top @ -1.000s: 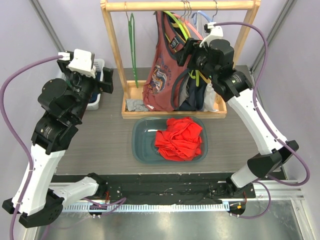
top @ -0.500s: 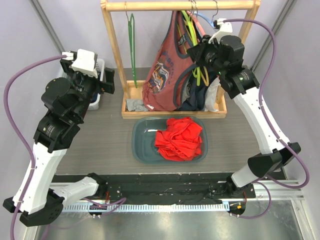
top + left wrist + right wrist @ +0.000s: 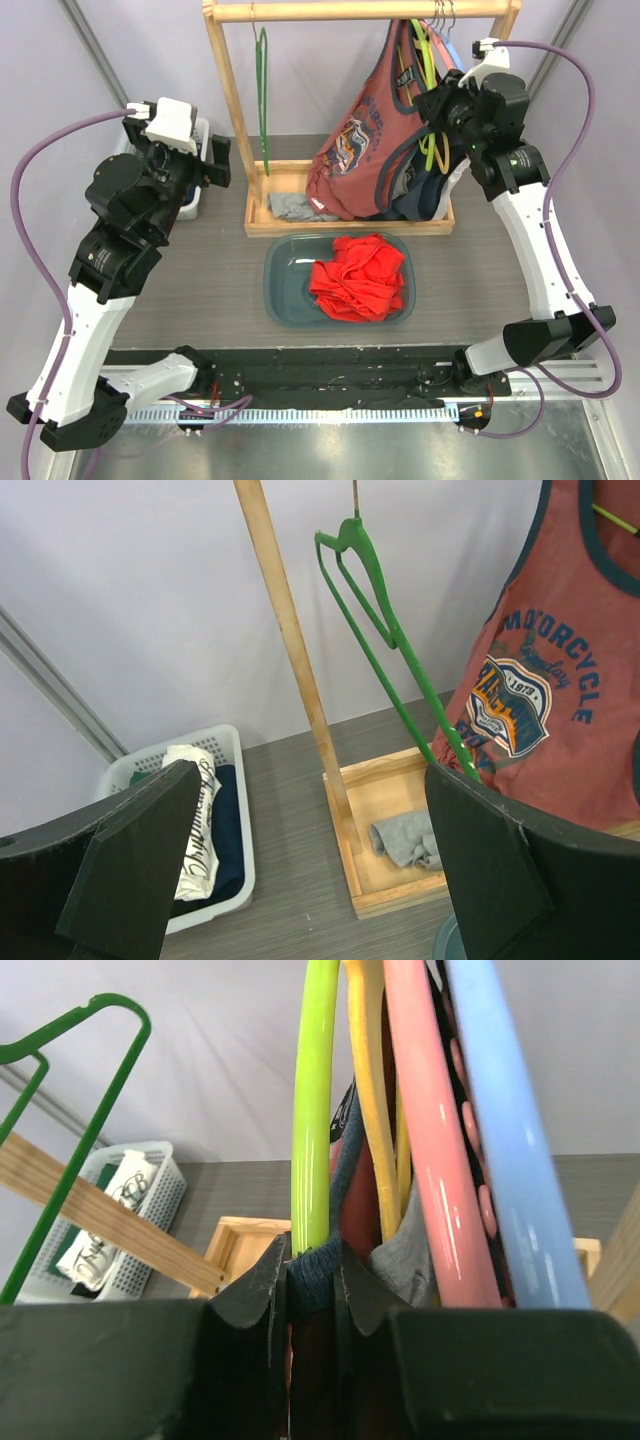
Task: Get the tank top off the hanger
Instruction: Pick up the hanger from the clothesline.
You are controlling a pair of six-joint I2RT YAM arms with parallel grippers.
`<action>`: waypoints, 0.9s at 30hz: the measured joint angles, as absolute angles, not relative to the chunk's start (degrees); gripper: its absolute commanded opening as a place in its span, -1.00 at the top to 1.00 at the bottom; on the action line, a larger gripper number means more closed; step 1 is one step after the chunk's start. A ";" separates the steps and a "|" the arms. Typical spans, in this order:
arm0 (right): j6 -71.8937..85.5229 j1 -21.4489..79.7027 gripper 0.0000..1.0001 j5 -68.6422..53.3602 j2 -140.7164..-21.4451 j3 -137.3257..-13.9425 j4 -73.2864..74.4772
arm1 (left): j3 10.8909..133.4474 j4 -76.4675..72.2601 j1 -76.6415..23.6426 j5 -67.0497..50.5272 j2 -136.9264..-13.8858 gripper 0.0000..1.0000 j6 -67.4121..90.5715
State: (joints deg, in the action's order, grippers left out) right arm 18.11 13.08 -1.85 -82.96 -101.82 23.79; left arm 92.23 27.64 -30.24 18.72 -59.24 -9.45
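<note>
The red tank top (image 3: 360, 150) with navy trim and a motorcycle print hangs from a lime green hanger (image 3: 418, 48) at the right end of the wooden rail, its body slanting down to the left. My right gripper (image 3: 437, 105) is high beside the rail. In the right wrist view it (image 3: 312, 1260) is shut on the navy-edged strap of the tank top (image 3: 358, 1210), right below the lime hanger (image 3: 315, 1110). My left gripper (image 3: 215, 160) is raised at the left of the rack, open and empty (image 3: 312, 850), with the tank top (image 3: 545, 690) at the right of its view.
The wooden rack (image 3: 225, 90) carries an empty dark green hanger (image 3: 263, 90) plus yellow, pink and blue hangers (image 3: 500, 1160) with other garments. A grey cloth (image 3: 290, 205) lies in the rack base. A teal tub (image 3: 285, 290) holds a red cloth (image 3: 360, 275). A white basket (image 3: 195, 200) stands at far left.
My right gripper closed on the tank top's strap and moved right along the rail, dragging the tank top and hangers with it. The left arm barely moved.
</note>
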 measured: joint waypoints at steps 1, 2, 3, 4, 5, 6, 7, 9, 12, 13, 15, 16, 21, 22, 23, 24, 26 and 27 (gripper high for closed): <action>18.22 12.88 0.98 -2.66 -82.96 -101.71 23.57 | 92.23 27.64 -30.24 18.65 -59.24 -0.99 -9.45; 18.44 12.84 0.98 -3.73 -83.02 -101.60 23.35 | 92.23 27.64 -30.24 18.55 -59.24 -0.99 -9.45; 18.57 12.97 0.98 -4.91 -83.24 -101.58 23.16 | 92.23 27.64 -30.24 18.41 -59.24 -0.99 -9.43; 18.55 13.21 0.98 -5.85 -83.40 -101.62 22.90 | 92.23 27.64 -30.24 18.37 -59.24 -0.99 -9.43; 18.39 13.61 0.98 -6.72 -83.74 -101.80 22.74 | 92.23 27.64 -30.24 18.35 -59.24 -0.99 -9.43; 18.04 14.44 0.98 -7.35 -84.34 -102.26 22.76 | 92.23 27.64 -30.24 18.35 -59.24 -0.99 -9.43; 17.28 15.57 0.98 -7.81 -85.17 -103.26 22.96 | 92.23 27.64 -30.22 18.35 -59.22 -0.99 -9.43; 15.68 18.00 0.98 -8.23 -87.24 -105.89 23.62 | 92.20 27.64 -30.22 18.35 -59.22 -1.00 -9.43; 13.28 22.33 0.98 -8.71 -91.13 -111.15 25.39 | 92.20 27.64 -30.17 18.33 -59.22 -1.00 -9.41; 12.64 23.55 0.98 -8.80 -92.12 -112.40 25.78 | 92.20 27.64 -30.17 18.33 -59.22 -0.99 -9.41; 11.92 25.19 0.98 -8.88 -93.51 -114.24 25.85 | 92.20 27.64 -30.06 18.31 -59.22 -1.00 -9.41; 11.68 25.50 0.98 -8.86 -93.86 -114.83 25.89 | 92.20 27.64 -30.00 18.26 -59.20 -0.99 -9.43; 10.57 25.23 0.98 -8.40 -93.89 -116.16 26.59 | 92.20 27.64 -29.87 18.24 -59.00 -0.99 -9.43; 10.44 25.10 0.98 -8.43 -93.86 -116.42 26.76 | 92.20 27.64 -29.87 18.24 -58.98 -1.00 -9.43; 10.39 25.04 0.98 -8.47 -93.86 -116.73 26.98 | 92.20 27.64 -29.87 18.24 -58.96 -0.99 -9.43; 10.41 25.02 0.99 -8.49 -93.86 -117.30 27.49 | 92.20 27.64 -29.87 18.24 -58.96 -0.99 -9.43; 10.46 24.99 0.98 -8.80 -93.86 -118.56 28.25 | 92.20 27.62 -29.87 18.24 -58.96 -0.99 -9.45; 10.46 25.02 0.98 -9.21 -93.86 -119.57 28.58 | 92.20 27.66 -29.87 18.26 -58.96 -0.99 -9.43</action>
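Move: The right gripper is already shut on the near shoulder of the lime hanger and its red tank top. The open stretch at mid-rod lies about 17 cm to its left, 15 cm ahead and 12 cm above. Right beside, the yellow hanger's middle is some 13 cm ahead and 4 cm right, the blue one's 14 cm ahead and 8 cm right; the bare green hanger hangs 34 cm left, 10 cm ahead. From the left hand, that stretch is roughly 27 cm right, 25 cm ahead and 10 cm up. Keep the right gripper clamped on the lime hanger's shoulder and the tank top's strap, and sweep them left about 12 cm, away from the bunched hangers towards the clear middle of the rod, swinging the wrist some 20 degrees counter-clockwise on the way. Once the sweep stops, raise the hand about 3 cm with the hold unchanged. ##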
